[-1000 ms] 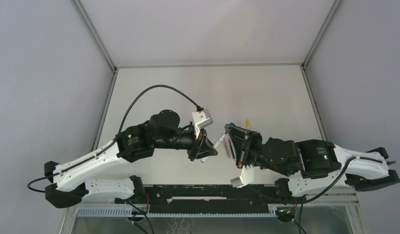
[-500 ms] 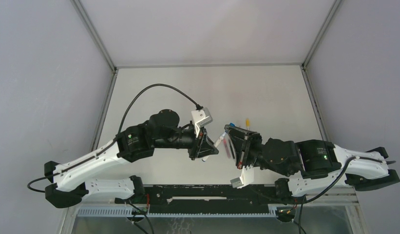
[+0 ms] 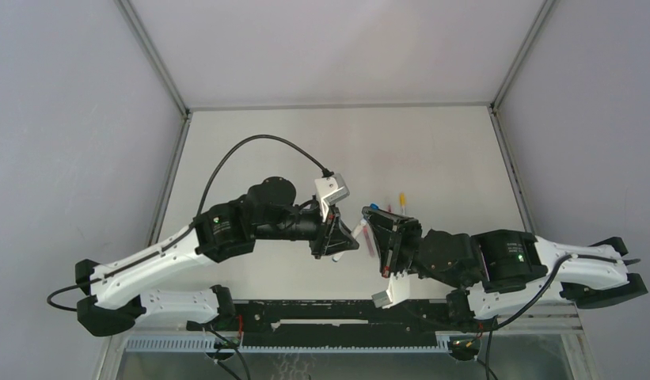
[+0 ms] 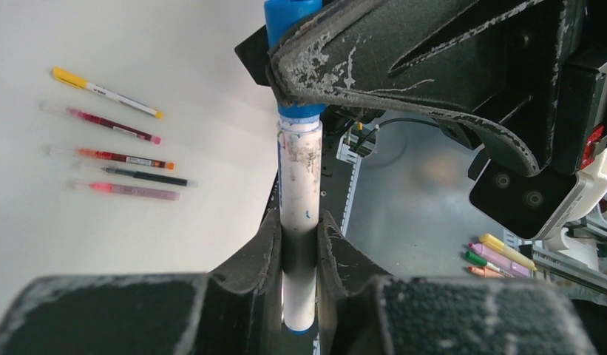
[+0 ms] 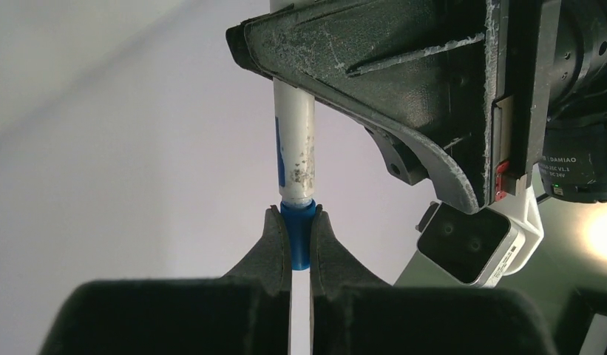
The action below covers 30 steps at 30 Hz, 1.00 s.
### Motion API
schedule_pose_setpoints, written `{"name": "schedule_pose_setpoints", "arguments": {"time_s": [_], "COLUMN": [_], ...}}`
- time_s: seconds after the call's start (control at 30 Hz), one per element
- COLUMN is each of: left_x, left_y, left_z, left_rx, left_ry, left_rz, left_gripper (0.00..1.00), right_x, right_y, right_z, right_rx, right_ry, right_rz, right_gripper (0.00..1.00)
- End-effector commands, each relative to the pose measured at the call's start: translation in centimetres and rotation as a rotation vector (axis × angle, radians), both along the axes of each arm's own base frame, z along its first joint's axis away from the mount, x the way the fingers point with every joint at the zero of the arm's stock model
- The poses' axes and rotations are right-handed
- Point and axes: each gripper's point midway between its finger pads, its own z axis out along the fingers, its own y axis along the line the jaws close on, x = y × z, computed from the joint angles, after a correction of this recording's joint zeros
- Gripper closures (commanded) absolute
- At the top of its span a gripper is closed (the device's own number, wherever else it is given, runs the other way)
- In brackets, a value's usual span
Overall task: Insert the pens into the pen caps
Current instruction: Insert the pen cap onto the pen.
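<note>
My left gripper is shut on the white barrel of a pen, which stands upright between its jaws. A blue pen cap sits on the pen's tip, and my right gripper is shut on it. The barrel runs straight from the cap down into the left fingers. In the top view the two grippers meet nose to nose above the table's near middle, left gripper against right gripper. Several thin pens with yellow, red, black and pink ends lie in a row on the table.
A yellow-ended pen lies just beyond the right gripper. Several coloured markers rest on a grey surface below the table's near edge. The black rail runs along the front between the arm bases.
The right gripper has shifted left toward the left gripper, and the left arm has edged right. The gap between them has narrowed, with pen and cap still held.
</note>
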Motion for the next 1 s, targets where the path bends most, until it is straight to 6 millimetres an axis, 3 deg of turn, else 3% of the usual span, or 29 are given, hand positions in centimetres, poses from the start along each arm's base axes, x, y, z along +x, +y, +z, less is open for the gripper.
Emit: {"name": "schedule_pose_setpoints", "arguments": {"time_s": [0.0, 0.33, 0.7, 0.97], "left_x": [0.2, 1.2, 1.9, 2.6], "left_y": [-0.6, -0.2, 0.1, 0.2], "left_z": [3.1, 4.1, 5.6, 6.2], "left_rx": [-0.094, -0.177, -0.257, -0.295], "left_ry": [-0.024, 0.002, 0.019, 0.024], "left_rz": [0.014, 0.073, 0.082, 0.103], "left_gripper": [1.00, 1.00, 1.00, 1.00], "right_x": [-0.8, -2.9, -9.0, -12.6], "right_y": [0.9, 2.6, 5.2, 7.3], "right_z": [0.3, -1.6, -9.4, -12.4], "right_rx": [-0.007, -0.019, -0.124, -0.105], "right_ry": [-0.039, 0.029, 0.231, 0.337], "right_rz": [0.048, 0.095, 0.171, 0.193], "right_gripper": [1.00, 1.00, 1.00, 1.00]}}
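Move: The blue cap already meets the marker's front end. From the left hand, gripping the white body, the cap is about 5 cm ahead, 2 cm right and 5 cm higher. From the right hand, pinching the cap, the body's middle is some 4 cm back, 1 cm left and 4 cm lower. On the table some 28 cm below the left hand, the pink pen lies about 6 cm ahead and 8 cm right, the yellow pen roughly 11 cm ahead and 17 cm right. Cap and marker stay in contact, end to end, as the right hand presses the cap down along the slanted body towards the left hand. After a brief near-standstill both hands sweep down, back and left together, the right about 7 cm and the left about 6 cm; the left wrist tips the marker's cap end down by some 15 degrees, and both grips hold. ##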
